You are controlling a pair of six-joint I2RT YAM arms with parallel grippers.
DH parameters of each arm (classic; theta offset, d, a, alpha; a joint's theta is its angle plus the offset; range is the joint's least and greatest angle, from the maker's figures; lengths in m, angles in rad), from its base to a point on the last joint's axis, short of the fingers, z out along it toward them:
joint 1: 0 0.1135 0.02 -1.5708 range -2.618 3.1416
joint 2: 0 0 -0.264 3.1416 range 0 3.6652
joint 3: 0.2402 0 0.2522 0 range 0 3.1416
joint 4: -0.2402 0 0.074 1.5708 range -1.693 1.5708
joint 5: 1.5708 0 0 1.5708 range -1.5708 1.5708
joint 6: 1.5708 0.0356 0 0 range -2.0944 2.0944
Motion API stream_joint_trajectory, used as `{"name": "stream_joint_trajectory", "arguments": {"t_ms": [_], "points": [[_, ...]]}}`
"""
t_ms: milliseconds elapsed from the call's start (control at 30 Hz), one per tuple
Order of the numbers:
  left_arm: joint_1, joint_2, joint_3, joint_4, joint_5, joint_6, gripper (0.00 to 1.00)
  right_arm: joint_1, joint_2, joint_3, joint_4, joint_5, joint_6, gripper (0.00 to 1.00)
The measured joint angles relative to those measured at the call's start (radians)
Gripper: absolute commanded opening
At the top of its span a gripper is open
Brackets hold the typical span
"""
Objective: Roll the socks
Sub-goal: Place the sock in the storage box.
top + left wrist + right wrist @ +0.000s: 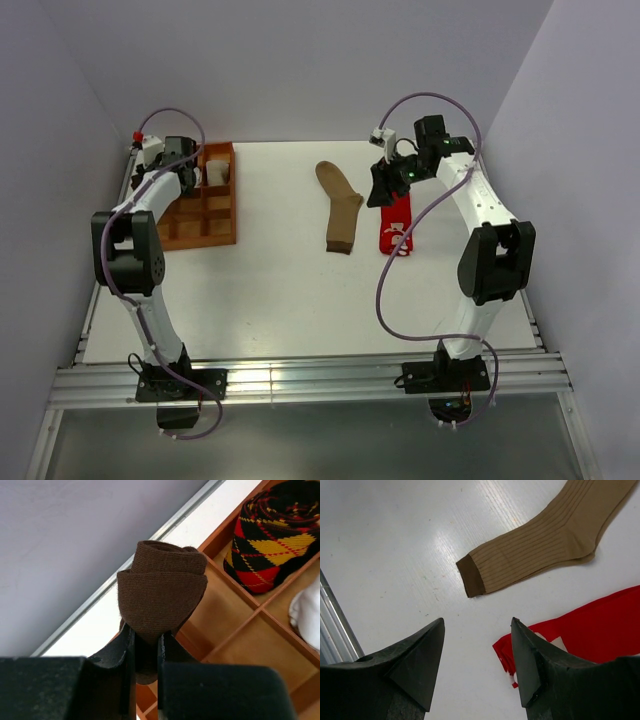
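My left gripper (145, 637) is shut on a rolled dark brown sock (162, 590), held above the far left corner of the wooden compartment box (235, 645); in the top view the gripper (182, 165) hovers at that box (222, 235). A tan sock (340, 208) with a brown cuff lies flat mid-table, its cuff end (472, 577) in the right wrist view. A red sock with white figures (396, 226) lies flat to its right. My right gripper (477, 625) is open, hanging over the table beside the red sock's end (580, 630); from above it (385, 185) is over that sock's far end.
One box compartment holds a rolled red, yellow and black argyle bundle (272, 535), and another a white bundle (307, 612). An aluminium rail (300, 385) runs along the near table edge. Grey walls close in the back and both sides.
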State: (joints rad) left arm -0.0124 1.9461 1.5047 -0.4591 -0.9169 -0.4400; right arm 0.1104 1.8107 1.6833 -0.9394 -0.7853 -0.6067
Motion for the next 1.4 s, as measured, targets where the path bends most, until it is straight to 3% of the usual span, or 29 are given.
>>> {"name": "stream_joint_trajectory", "arguments": {"t_ms": [633, 1400], "points": [[0.026, 0.303, 0.245, -0.134, 0.034, 0.035, 0.0, 0.0, 0.023, -0.003, 0.005, -0.029, 0.0, 0.62], [0.106, 0.306, 0.265, -0.178, 0.325, -0.006, 0.0, 0.0, 0.023, -0.063, 0.034, 0.009, 0.0, 0.61]]}}
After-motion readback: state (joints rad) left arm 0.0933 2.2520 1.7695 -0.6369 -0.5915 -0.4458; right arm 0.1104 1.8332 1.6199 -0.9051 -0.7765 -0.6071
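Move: The brown sock roll is already pinched in the left fingers, above the storage box. Its empty compartment, left column just behind the argyle sock, lies about 4 cm ahead, 1 cm left and 12 cm below that hand. From the hand, the argyle sock sits roughly 11 cm ahead and 1 cm left, the white sock 11 cm ahead and 6 cm right, both some 11 cm down. From the right hand, the compartment is about 54 cm left, 5 cm ahead and 18 cm lower. The brown sock roll is lowered by the left hand about 10 cm towards the empty compartment behind the argyle sock, fast at first, then slowly, easing 3 cm forward during the upper part. The wrist tips the fingers some 20 degrees steeper, and they keep their pinch. The idle, empty right hand sinks 2–3 cm late on. ##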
